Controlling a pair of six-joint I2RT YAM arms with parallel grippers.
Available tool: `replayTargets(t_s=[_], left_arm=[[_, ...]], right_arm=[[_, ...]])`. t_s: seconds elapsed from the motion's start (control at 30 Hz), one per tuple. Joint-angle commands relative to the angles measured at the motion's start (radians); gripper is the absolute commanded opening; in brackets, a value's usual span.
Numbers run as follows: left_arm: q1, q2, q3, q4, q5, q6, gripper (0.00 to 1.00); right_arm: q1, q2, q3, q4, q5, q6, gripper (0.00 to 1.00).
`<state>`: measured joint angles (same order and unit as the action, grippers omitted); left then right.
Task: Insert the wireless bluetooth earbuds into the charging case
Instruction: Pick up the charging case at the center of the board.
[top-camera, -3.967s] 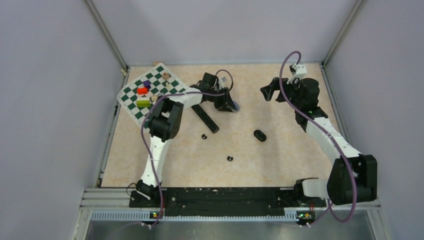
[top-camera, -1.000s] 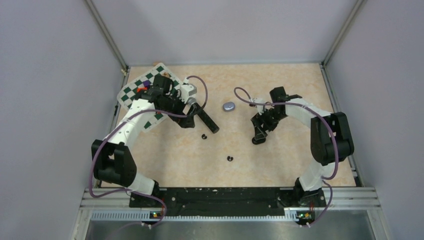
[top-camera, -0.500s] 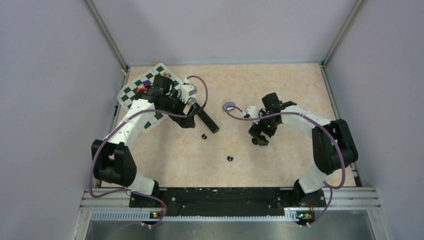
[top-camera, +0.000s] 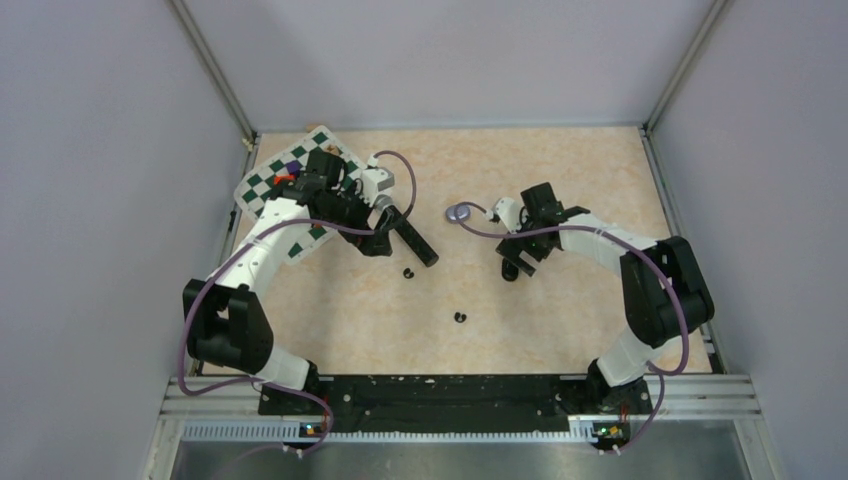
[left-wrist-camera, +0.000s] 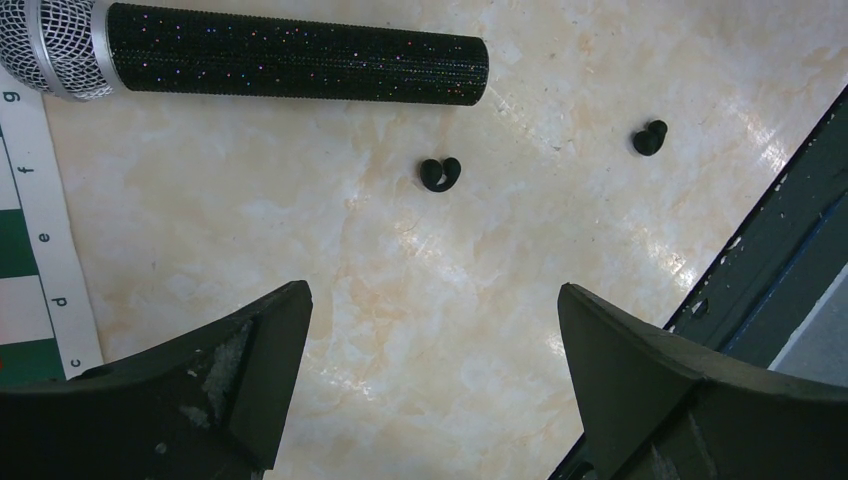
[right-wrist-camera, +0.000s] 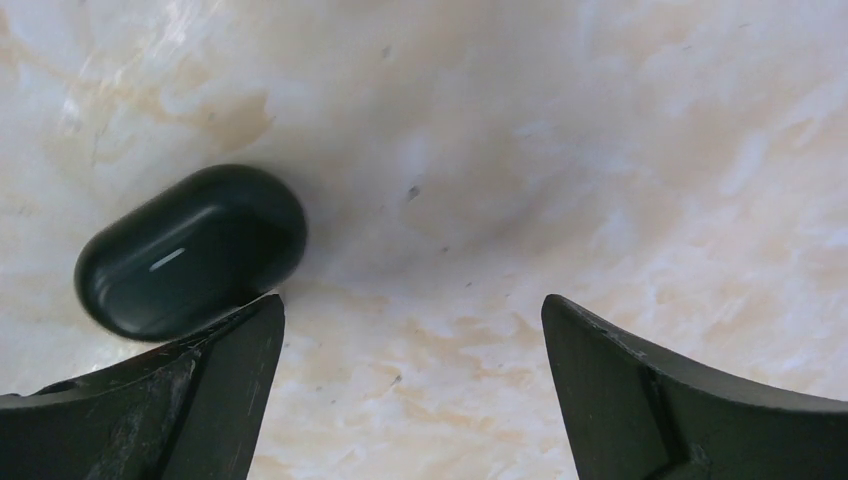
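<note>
Two tiny black earbuds lie on the marbled tabletop, seen in the top view as the nearer earbud and the farther earbud. My left gripper hovers open just short of them, holding nothing. A closed black oval charging case lies flat by the tip of my right gripper's left finger. My right gripper is open and low over the table, with bare tabletop between its fingers. In the top view it sits at mid-table.
A long black microphone with a silver head lies beyond the earbuds, next to my left gripper. A closed pale purple oval case rests behind the right gripper. A green-and-white checkerboard with coloured blocks occupies the back left.
My right gripper has stayed open and come down toward the table beside the black case. The left arm has risen, moved to the left and opened its gripper.
</note>
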<state>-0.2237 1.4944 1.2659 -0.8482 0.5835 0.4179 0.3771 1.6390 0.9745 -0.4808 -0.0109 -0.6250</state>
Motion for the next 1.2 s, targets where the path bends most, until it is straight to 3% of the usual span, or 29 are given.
replayTargets(t_s=[0.0,0.23,0.43,0.67,0.8,1.17], left_arm=[[0.004,-0.006,0.006,0.022,0.032,-0.004,0.99],[0.003,-0.01,0.004,0.022,0.039,-0.005,0.99],[0.003,-0.013,0.007,0.021,0.051,-0.007,0.99],[0.003,-0.011,0.007,0.022,0.052,-0.008,0.99],[0.003,-0.009,0.006,0.024,0.05,-0.009,0.99],[0.001,0.004,0.01,0.024,0.051,-0.011,0.99]], right_arm=[[0.008,-0.019,-0.015,0.186,0.075,0.086,0.99],[0.003,-0.054,0.02,0.177,0.062,0.151,0.99],[-0.111,-0.087,0.123,-0.005,-0.3,0.277,0.91],[-0.179,0.117,0.192,-0.146,-0.534,0.381,0.73],[-0.179,0.201,0.204,-0.174,-0.579,0.393,0.67],[-0.164,0.199,0.199,-0.237,-0.604,0.363,0.65]])
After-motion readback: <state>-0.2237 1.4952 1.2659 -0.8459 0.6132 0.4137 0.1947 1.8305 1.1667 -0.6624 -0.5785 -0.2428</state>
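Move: The black charging case lies about 5 cm to the right gripper's left, 4 cm back and 2 cm lower, just outside its rear finger. Counted from this gripper, the grey-blue case stands some 17 cm left and 11 cm farther out, and the nearest black earbuds about 16 cm left and 15 cm back. From the left gripper the charging case is roughly 32 cm right, 6 cm back and 15 cm down. Slide the right gripper forward about 3 cm off the black charging case's near side, lift it some 5 cm while swinging left, then come back and down to about the starting height, ending around 4.5 cm left of the start and slightly nearer the base. Tilt the wrist some 45 degrees so the fingers slant down to the left, turning clockwise, and narrow them to about two-thirds open around the case without gripping. ##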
